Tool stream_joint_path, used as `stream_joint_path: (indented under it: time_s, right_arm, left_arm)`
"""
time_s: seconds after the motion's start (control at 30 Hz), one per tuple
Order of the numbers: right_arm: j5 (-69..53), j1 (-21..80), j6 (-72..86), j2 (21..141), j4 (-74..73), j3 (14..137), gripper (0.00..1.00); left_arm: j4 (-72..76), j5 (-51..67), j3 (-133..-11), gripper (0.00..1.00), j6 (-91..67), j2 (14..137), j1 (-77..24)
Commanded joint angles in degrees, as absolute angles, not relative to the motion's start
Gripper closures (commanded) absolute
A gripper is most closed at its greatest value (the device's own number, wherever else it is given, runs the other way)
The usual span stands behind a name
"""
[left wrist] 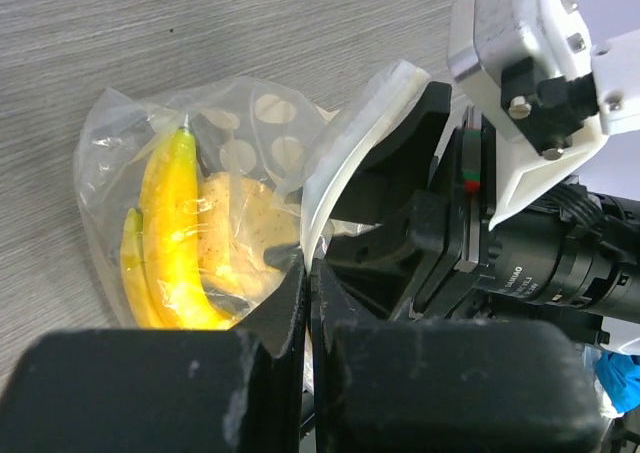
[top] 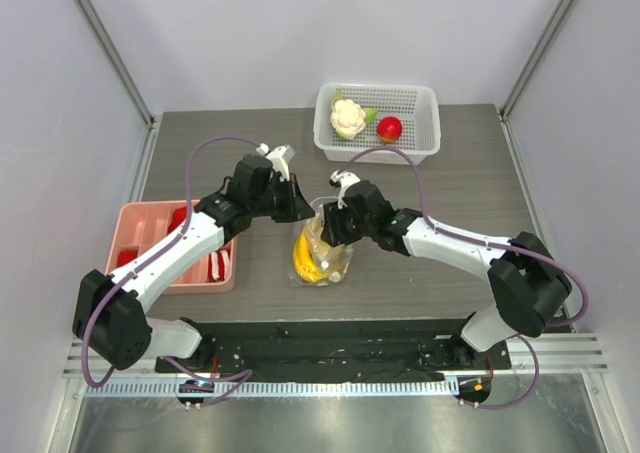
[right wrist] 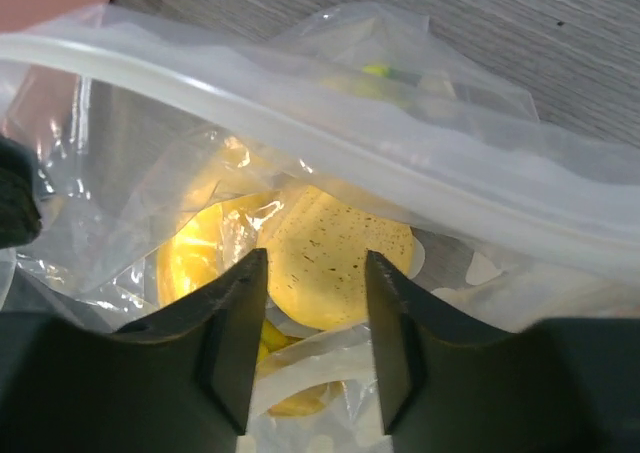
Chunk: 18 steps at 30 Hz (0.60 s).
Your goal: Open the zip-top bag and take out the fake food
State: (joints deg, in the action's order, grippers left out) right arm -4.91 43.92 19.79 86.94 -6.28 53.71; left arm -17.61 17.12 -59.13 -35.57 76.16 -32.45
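Observation:
The zip-top bag (top: 320,251) lies mid-table, its mouth held up between both arms. My left gripper (left wrist: 307,269) is shut on the bag's white zip rim (left wrist: 350,123). A yellow banana bunch (left wrist: 172,243) and a speckled yellow-orange round fruit (left wrist: 246,228) show through the plastic. My right gripper (right wrist: 315,273) is open inside the bag's mouth, below the far zip rim (right wrist: 300,143). The round fruit (right wrist: 335,258) lies just beyond its fingertips, untouched as far as I can see. From above, the left gripper (top: 296,206) and right gripper (top: 335,225) meet over the bag.
A white perforated basket (top: 425,123) at the back holds a white cauliflower (top: 348,118) and a red round fruit (top: 390,127). A pink tray (top: 140,223) with red pieces sits at the left, under the left arm. Grey walls close in both sides.

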Motion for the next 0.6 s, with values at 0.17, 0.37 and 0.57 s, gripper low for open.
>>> stream_joint_path:
  time_s: [0.17, 0.37, 0.57]
  right_arm:
    - [-10.46, 44.21, 15.65, 85.78, -4.22, 51.33, 0.16]
    - [-9.67, 44.21, 15.29, 90.17, -4.40, 51.59, 0.13]
    - [-8.62, 44.12, 16.35, 93.51, -0.36, 49.75, 0.12]
  left_arm:
    - [-17.23, 17.49, -61.26, 1.00, -35.16, 75.59, -32.17]
    - [-17.23, 17.75, -61.35, 1.00, -35.24, 76.20, -32.17]
    - [-17.49, 17.23, -61.26, 1.00, -35.16, 76.11, -32.17]
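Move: The potato in the bag lies about 7 cm below my half-open right fingers, roughly 3 cm ahead and 2 cm to the left. The bananas are level with that hand, some 7 cm to its left and just as far down; the rim pinched by my left hand is 6 cm left and 9 cm above. From my left hand the potato sits about 3 cm ahead, 4 cm right and 16 cm down. I spread my right fingers nearly all the way while easing back and slightly down, then sink almost straight down through the bag's mouth to bring them around the potato, a bit over 4 cm lower in all. My left hand stays put, still pinching the rim and holding the bag open. ##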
